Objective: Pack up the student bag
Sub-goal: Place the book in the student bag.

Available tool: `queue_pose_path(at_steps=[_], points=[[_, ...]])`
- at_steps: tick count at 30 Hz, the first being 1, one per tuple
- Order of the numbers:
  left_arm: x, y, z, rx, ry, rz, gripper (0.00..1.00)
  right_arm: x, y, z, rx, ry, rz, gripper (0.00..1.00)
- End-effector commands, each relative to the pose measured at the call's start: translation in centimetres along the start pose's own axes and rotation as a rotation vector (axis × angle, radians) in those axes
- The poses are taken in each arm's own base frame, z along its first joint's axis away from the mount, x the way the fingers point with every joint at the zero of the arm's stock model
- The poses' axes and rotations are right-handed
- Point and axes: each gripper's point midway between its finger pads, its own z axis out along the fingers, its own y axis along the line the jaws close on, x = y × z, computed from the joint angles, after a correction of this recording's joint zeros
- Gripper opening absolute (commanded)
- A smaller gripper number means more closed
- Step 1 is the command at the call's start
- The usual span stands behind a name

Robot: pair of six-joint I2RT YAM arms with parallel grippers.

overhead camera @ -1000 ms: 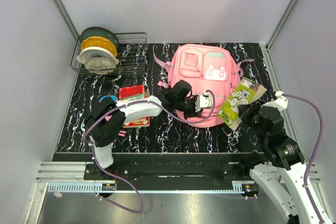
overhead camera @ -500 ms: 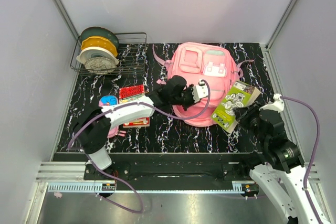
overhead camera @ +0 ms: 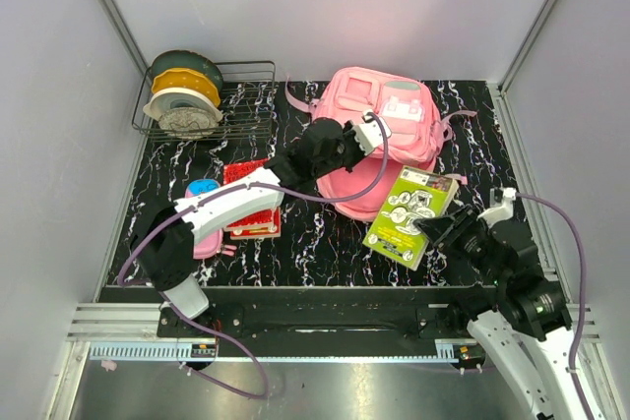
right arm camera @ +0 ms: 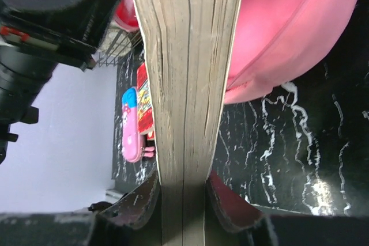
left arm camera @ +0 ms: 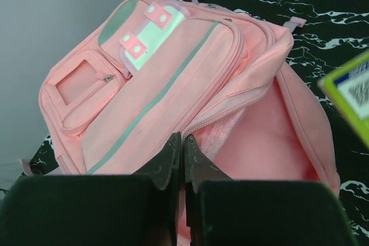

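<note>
The pink student bag (overhead camera: 399,110) lies at the back middle of the table, its front panel raised so the main opening gapes toward me. My left gripper (overhead camera: 356,141) is shut on the bag's zip edge (left arm camera: 199,125), and the pink lining (left arm camera: 271,142) shows beside it. My right gripper (overhead camera: 440,229) is shut on a thick green book (overhead camera: 409,215), held just in front of the opening. In the right wrist view the book's page edge (right arm camera: 184,84) stands between the fingers (right arm camera: 151,194), with the student bag (right arm camera: 288,21) beyond. A corner of the green book (left arm camera: 351,93) shows at the right.
A red book (overhead camera: 251,206) and a pink-and-blue pencil case (overhead camera: 204,235) lie to the left, under my left arm. A wire rack (overhead camera: 246,95) with dishes (overhead camera: 182,95) stands at the back left. Grey walls close in the table on three sides.
My left gripper shut on the bag's edge and pulled it up and back, opening the bag. My right gripper carried the green book left and nearer to the opening.
</note>
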Motion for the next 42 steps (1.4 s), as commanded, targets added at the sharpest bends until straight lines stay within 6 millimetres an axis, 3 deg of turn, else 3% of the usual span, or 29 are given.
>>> queue_pose_path(at_steps=[1, 5, 7, 13, 15, 16, 19, 23, 25, 32, 37, 38, 40, 41, 42], points=[[-10.9, 6.3, -3.6, -0.221, -0.273, -0.020, 0.00, 1.0, 3.3, 0.5, -0.190, 0.059, 0.112, 0.00], [-11.7, 6.8, -4.4, -0.237, -0.296, -0.023, 0.00, 2.8, 4.5, 2.2, -0.295, 0.168, 0.199, 0.00], [-12.2, 6.5, -4.9, -0.225, -0.314, -0.028, 0.00, 3.5, 3.8, 3.4, -0.292, 0.190, 0.251, 0.00], [-12.9, 5.2, -6.8, -0.184, -0.353, -0.027, 0.00, 1.3, 4.0, 6.3, -0.314, 0.079, 0.243, 0.00], [-12.8, 4.5, -7.4, -0.162, -0.364, -0.024, 0.00, 1.5, 3.7, 7.8, -0.307, 0.094, 0.270, 0.00], [-12.8, 4.2, -7.6, -0.156, -0.365, -0.022, 0.00, 0.6, 5.4, 7.8, -0.393, 0.068, 0.276, 0.00], [-11.6, 3.3, -8.1, -0.142, -0.344, -0.007, 0.00, 0.8, 5.8, 9.5, -0.424, 0.109, 0.359, 0.00], [-10.3, 1.7, -8.7, -0.092, -0.365, -0.011, 0.00, 1.0, 4.4, 12.6, -0.373, 0.109, 0.388, 0.00], [-10.5, 0.9, -9.2, -0.065, -0.396, -0.018, 0.00, 0.4, 5.2, 13.2, -0.414, 0.096, 0.384, 0.00], [-11.8, 0.2, -10.7, -0.040, -0.471, -0.041, 0.00, 0.0, 2.8, 17.8, -0.344, 0.046, 0.438, 0.00], [-12.7, 0.0, -11.5, -0.028, -0.500, -0.024, 0.00, -1.0, 2.4, 20.5, -0.354, -0.014, 0.411, 0.00], [-12.8, 0.0, -11.8, -0.024, -0.505, -0.017, 0.00, -0.2, 1.8, 21.5, -0.337, 0.013, 0.405, 0.00], [-12.9, -0.3, -12.1, -0.014, -0.512, -0.008, 0.00, -1.2, 4.0, 21.8, -0.448, 0.005, 0.376, 0.00], [-12.8, -0.2, -12.2, -0.015, -0.509, -0.005, 0.00, -0.3, 3.3, 22.9, -0.434, 0.045, 0.390, 0.00], [-12.7, -0.5, -12.3, -0.004, -0.509, -0.003, 0.00, -0.7, 3.9, 23.4, -0.455, 0.051, 0.397, 0.00]])
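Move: My right hand already holds the book at its edge. The student bag's open mouth lies about 15 cm ahead of it, 14 cm to its left and some 14 cm below. The raised bag flap is about 29 cm ahead, 10 cm left and 8 cm below; the red book lies about 14 cm ahead and 43 cm left, down on the table. For my left hand, already pinching the flap's edge, the mouth is about 5 cm back and 14 cm below, neither left nor right. I swing the book left and down with my right hand, rolling its left side up some 25 degrees and tipping the fingers down, then drive forward and farther down under the flap into the bag, about 16 cm forward in all, without loosening my grip. My left hand keeps its pinch on the flap edge, lifting, then drawing back about 7 cm and slightly left; it dips partway and rises again. ##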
